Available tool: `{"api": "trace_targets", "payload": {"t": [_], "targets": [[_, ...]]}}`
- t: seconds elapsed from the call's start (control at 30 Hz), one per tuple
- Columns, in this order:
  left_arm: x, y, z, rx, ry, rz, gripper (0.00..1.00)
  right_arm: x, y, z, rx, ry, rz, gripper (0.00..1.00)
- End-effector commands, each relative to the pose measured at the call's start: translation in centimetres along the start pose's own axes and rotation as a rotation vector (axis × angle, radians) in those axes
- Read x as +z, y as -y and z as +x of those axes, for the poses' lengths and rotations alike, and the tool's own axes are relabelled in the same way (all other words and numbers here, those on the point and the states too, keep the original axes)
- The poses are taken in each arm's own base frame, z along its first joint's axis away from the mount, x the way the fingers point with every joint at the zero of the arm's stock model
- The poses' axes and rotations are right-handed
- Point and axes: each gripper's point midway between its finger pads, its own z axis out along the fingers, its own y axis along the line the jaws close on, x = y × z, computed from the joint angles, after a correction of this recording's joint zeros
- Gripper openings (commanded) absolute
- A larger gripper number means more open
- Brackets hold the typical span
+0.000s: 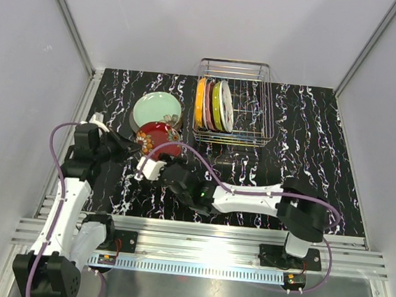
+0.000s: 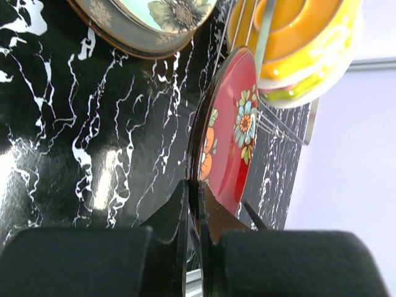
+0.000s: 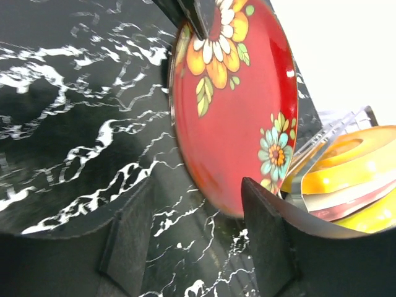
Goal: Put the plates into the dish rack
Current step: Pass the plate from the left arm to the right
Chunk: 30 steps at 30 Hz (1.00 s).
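The red floral plate [image 1: 159, 139] [image 2: 234, 133] [image 3: 238, 105] stands on edge above the table, left of the dish rack [image 1: 252, 111]. My left gripper [image 1: 134, 145] [image 2: 197, 193] is shut on its rim. My right gripper [image 1: 153, 165] [image 3: 198, 213] is open just in front of the plate. The plate's lower edge hangs near the gap between the right gripper's fingers [image 3: 266, 229] without being pinched. Several plates stand in the rack, the orange one [image 1: 200, 101] [image 2: 297, 31] [image 3: 356, 161] outermost on the left. A pale green plate [image 1: 157, 107] [image 2: 154, 18] lies flat on top of a grey one on the table.
The black marbled table [image 1: 310, 152] fills the floor of a white-walled booth. The wire dish rack sits at the back centre against the wall. Both arms' purple cables [image 1: 58, 142] loop near the front rail.
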Motion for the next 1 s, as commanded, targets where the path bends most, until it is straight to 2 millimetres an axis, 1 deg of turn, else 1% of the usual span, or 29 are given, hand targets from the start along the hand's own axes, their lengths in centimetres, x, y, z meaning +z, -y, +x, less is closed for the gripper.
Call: {"api": "trace_targets", "payload": {"t": [0.0,0.03,0.07,0.1,0.13,0.17,0.2,0.27,0.37,0.4,0.47,0.5,0.6,0.63,0.67,0.73,0.77,0.8,0.83,0.87,0.9,0.93,0.97], "targets": [[-1.5,2.7,0.2,0.053,-0.007,0.114,0.00,0.8,2.4,-1.9,-0.007,0.017,0.126,0.61],[-1.6,2.8,0.3,0.057,-0.010,0.122,0.00,0.9,2.4,-1.9,-0.003,0.013,0.137,0.57],[-1.7,3.0,0.4,0.066,-0.012,0.131,0.00,1.2,2.4,-1.6,-0.001,0.004,0.151,0.49],[-1.8,3.0,0.4,0.069,-0.011,0.131,0.00,1.2,2.8,-1.6,0.000,-0.003,0.176,0.45],[-1.9,3.0,0.4,0.071,-0.010,0.131,0.00,1.4,2.7,-1.3,-0.003,-0.011,0.186,0.42],[-1.9,3.1,0.5,0.070,-0.013,0.137,0.00,1.5,2.7,-0.9,-0.011,-0.019,0.194,0.36],[-1.9,3.2,0.6,0.067,-0.020,0.146,0.00,1.3,3.1,-1.1,-0.009,-0.012,0.215,0.34],[-1.9,3.4,0.9,0.051,-0.036,0.161,0.00,1.3,3.1,-0.7,-0.019,-0.017,0.225,0.28],[-1.8,3.5,1.1,0.041,-0.046,0.171,0.00,1.0,3.4,-0.7,-0.025,-0.014,0.235,0.23],[-1.8,3.6,1.1,0.041,-0.048,0.179,0.00,0.9,3.5,-0.9,-0.021,-0.007,0.238,0.19],[-1.7,3.5,1.2,0.038,-0.049,0.178,0.00,0.6,3.7,-1.2,-0.016,0.006,0.239,0.16],[-1.7,3.5,1.2,0.041,-0.048,0.181,0.00,0.5,3.7,-1.3,-0.012,0.010,0.236,0.10],[-1.5,3.7,0.9,0.061,-0.047,0.189,0.11,0.0,3.7,-2.3,0.008,0.034,0.225,0.00],[-1.4,3.7,0.8,0.086,-0.045,0.184,0.20,-0.3,4.0,-2.7,0.020,0.045,0.223,0.00],[-1.2,3.6,0.6,0.094,-0.051,0.170,0.28,-0.5,3.7,-3.0,0.037,0.055,0.207,0.00],[-1.5,4.2,-0.2,0.124,-0.039,0.159,0.31,-1.0,4.1,-3.6,0.063,0.076,0.199,0.00],[-1.3,4.2,-0.5,0.149,-0.042,0.150,0.39,-1.2,4.0,-3.6,0.075,0.082,0.193,0.00],[-1.5,4.6,-1.3,0.163,-0.016,0.137,0.43,-1.3,4.1,-3.7,0.082,0.087,0.191,0.00],[-1.5,4.7,-1.7,0.188,-0.004,0.129,0.46,-1.6,4.3,-3.9,0.089,0.095,0.192,0.00],[-1.5,4.8,-2.1,0.199,0.006,0.122,0.50,-1.7,4.3,-3.7,0.096,0.094,0.189,0.00],[-1.8,5.3,-2.9,0.213,0.031,0.112,0.59,-1.8,4.2,-3.7,0.103,0.095,0.187,0.00],[-1.8,5.4,-3.3,0.230,0.047,0.102,0.61,-2.1,4.3,-3.7,0.112,0.098,0.184,0.00],[-1.9,5.9,-3.9,0.243,0.062,0.103,0.64,-2.2,4.1,-3.3,0.124,0.097,0.175,0.00]]}}
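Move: The left gripper holds the red plate by its left rim, the plate's middle some 2 cm ahead, 7 cm right and slightly below; the open right gripper waits about 9 cm right, 3 cm back and 3 cm lower. From the right gripper, the plate's middle lies about 5 cm ahead, 2 cm left and just above; the green plate stack is roughly 19 cm ahead, 5 cm left, and the dish rack 22 cm ahead, 19 cm right, both some 10 cm lower. Ease the right gripper about 1.5 cm forward and down onto the red plate's near rim and close its fingers to pinch it, while the left keeps its hold, easing back slightly. Then open the left fingers wide to let go and lift that hand some 3 cm up and forward, as the right starts up, right and slightly back with the plate. ##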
